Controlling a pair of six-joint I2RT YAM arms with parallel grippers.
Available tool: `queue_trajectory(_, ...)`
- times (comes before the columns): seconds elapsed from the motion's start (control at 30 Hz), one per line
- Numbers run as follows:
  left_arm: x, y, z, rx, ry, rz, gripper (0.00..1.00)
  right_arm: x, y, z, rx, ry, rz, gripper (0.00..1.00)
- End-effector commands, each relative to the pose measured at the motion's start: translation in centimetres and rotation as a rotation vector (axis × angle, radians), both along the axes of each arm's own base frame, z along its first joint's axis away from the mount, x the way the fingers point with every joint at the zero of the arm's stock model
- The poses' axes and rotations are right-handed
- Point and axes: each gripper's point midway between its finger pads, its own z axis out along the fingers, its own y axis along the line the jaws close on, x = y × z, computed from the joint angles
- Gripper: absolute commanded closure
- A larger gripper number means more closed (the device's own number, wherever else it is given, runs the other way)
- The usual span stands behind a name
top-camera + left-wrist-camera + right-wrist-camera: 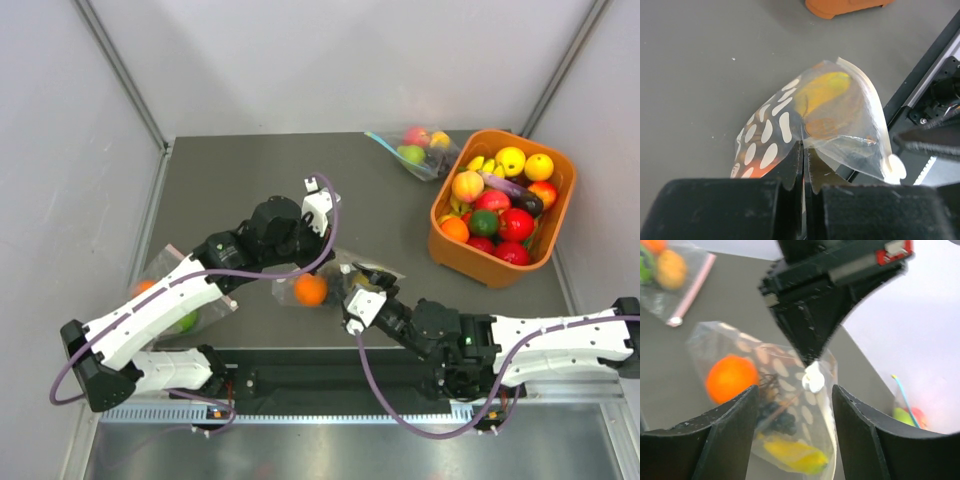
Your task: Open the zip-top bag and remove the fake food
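Observation:
The zip-top bag (338,272) is clear with white dots and is held up over the table's near middle. It holds an orange ball (310,290), a yellow banana (795,455) and dark-brown berries (776,421). My left gripper (804,146) is shut on a fold of the bag's plastic near its top edge. In the left wrist view the bag (775,130) hangs from it with the banana (826,90) showing through. My right gripper (795,390) is open, its fingers either side of the bag (790,370) close to the white zip slider (813,380), not touching it.
An orange bin (440,245) full of toy fruit stands at the right. A clear bag with a blue zip strip (415,152) lies at the back. A clear bag with a pink edge (175,300) lies under my left arm. Grey walls close in the table.

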Motion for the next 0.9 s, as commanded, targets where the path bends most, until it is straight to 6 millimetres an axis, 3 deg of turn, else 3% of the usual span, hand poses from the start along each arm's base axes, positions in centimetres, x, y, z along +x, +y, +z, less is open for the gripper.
queue_trajectory(0.0, -0.2, -0.6, 3.4, -0.090, -0.042, -0.022, 1.00, 1.4, -1.6, 2.9, 0.109, -0.073, -0.138, 0.41)
queue_trajectory(0.4, -1.4, -0.4, 3.4, -0.104, -0.025, -0.067, 1.00, 1.9, -1.5, 3.5, 0.114, -0.136, -0.168, 0.56)
queue_trajectory(0.77, -2.8, -0.3, 2.4, -0.081, 0.001, -0.144, 1.00, 2.4, -0.8, 2.9, 0.094, -0.097, -0.079, 0.62)
queue_trajectory(0.87, -3.0, -0.3, 2.3, -0.078, 0.006, -0.152, 1.00, 2.6, -0.8, 2.9, 0.094, -0.091, -0.056, 0.70)
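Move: The bag's zip slider is near the right fingertips, about 3 cm ahead, 2 cm to their left and 1 cm higher. From that hand, the orange in the bag lies some 10 cm left and 1 cm ahead, about 9 cm lower; the yellow fruit is 4 cm ahead, straight below that line, 7 cm down. From the left fingers, which already pinch the bag, the slider is about 4 cm right, 2 cm back and level. Right hand eases 3 cm forward, half-closing around the slider; left keeps its pinch, drawing the bag 2 cm back. ##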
